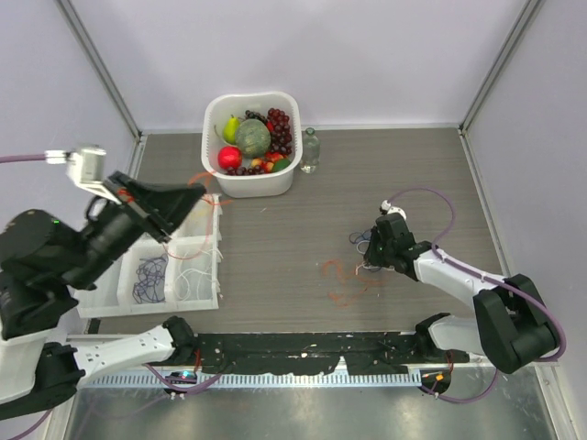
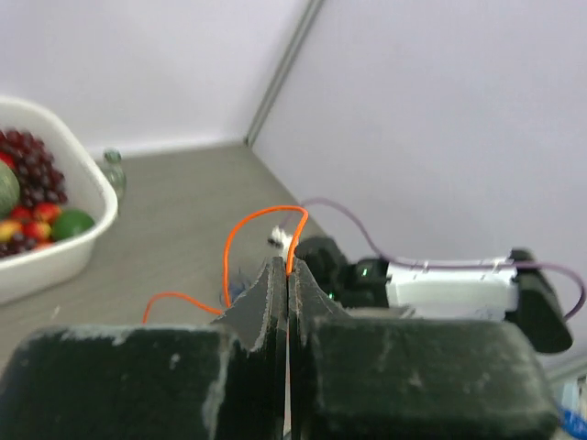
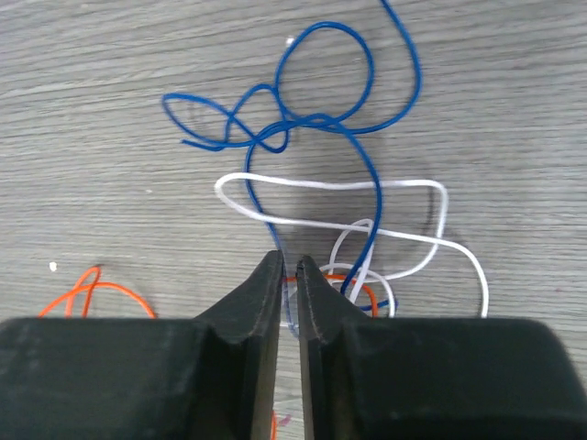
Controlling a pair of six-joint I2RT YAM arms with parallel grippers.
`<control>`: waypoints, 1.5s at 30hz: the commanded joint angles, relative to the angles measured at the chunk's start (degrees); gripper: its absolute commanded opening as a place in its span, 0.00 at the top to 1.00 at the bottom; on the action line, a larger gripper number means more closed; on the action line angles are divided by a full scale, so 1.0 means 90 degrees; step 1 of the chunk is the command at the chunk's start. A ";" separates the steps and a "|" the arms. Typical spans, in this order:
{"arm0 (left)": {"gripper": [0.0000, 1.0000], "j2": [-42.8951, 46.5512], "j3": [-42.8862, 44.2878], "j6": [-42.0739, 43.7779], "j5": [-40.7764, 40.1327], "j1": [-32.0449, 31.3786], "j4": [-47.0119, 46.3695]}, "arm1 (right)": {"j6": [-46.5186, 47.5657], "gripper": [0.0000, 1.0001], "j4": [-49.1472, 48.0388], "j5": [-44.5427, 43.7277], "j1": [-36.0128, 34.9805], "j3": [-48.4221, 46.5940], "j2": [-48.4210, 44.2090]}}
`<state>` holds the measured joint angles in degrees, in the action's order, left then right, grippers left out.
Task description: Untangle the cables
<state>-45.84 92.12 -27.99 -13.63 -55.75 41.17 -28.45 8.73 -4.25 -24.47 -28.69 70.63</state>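
Observation:
The cables lie as a small tangle on the wooden table. In the right wrist view a blue cable (image 3: 312, 119) loops over a white cable (image 3: 367, 186), with an orange cable (image 3: 92, 289) at the lower left. My right gripper (image 3: 290, 261) is low over the tangle, slightly open; it shows in the top view (image 1: 370, 259). My left gripper (image 2: 287, 266) is raised at the left (image 1: 194, 200), shut on an orange cable (image 2: 266, 213) that arcs out from the tips. More orange cable (image 1: 341, 280) lies on the table.
A white basket (image 1: 220, 174) of fruit stands at the back, with a clear bottle (image 1: 310, 149) beside it. A white compartment tray (image 1: 218, 275) at the left holds purple (image 1: 149, 278) and white (image 1: 197, 280) cables. Grey walls close in the table.

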 commanded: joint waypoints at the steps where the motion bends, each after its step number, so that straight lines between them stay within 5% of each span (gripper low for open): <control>1: 1.00 -0.0354 0.0916 0.0385 -0.0527 0.0012 0.0600 | -0.0004 0.80 -0.0071 0.0189 0.0170 -0.0133 0.0092; 13: 1.00 -0.0560 -0.1220 0.0073 -0.0828 0.0022 0.0406 | -0.0013 0.59 -0.0335 0.0307 0.0180 0.0228 -0.0611; 26: 1.00 -0.1877 -0.3632 -0.0571 -0.0996 0.0041 -0.0775 | -0.0013 0.59 -0.0384 0.0316 0.0180 0.0277 -0.0699; 34: 0.98 -0.2991 -0.4151 -0.0943 -0.1152 0.0051 -0.0902 | -0.0013 0.59 -0.0433 0.0375 0.0180 0.0326 -0.0768; 39: 0.41 -0.3402 -0.4278 -0.0904 -0.1046 0.0051 -0.1038 | -0.0003 0.59 -0.0453 0.0375 0.0180 0.0336 -0.0787; 45: 0.12 -0.3860 -0.4220 -0.0729 -0.0518 0.0051 -0.1351 | 0.0006 0.59 -0.0472 0.0375 0.0180 0.0365 -0.0807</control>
<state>-78.32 53.87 -35.33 -20.45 -55.44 33.08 -28.62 6.94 -0.93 -22.96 -25.47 64.84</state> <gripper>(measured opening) 0.832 0.410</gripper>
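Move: The left hand, closed on a lifted orange cable, is taking it to a bare patch of table about 7 cm ahead, 5 cm to its right and 50 cm below. The remaining orange cables lie roughly 7 cm ahead and 21 cm right at table level; the white tray is some 12 cm ahead and 23 cm left. For the right hand, the blue-white tangle lies about 3 cm ahead and 2 cm below, and the remaining orange cables 4 cm back, 5 cm left. The left fingers let go of the orange cable above the table, between the tray and the other orange cables. First the hand rises a few centimetres more, then comes down fast, ending about 40 cm lower and some 7 cm forward and right, tipping about 60 degrees to point steeply down. The right fingers part partway just over the blue-white tangle, the hand easing up a centimetre. ##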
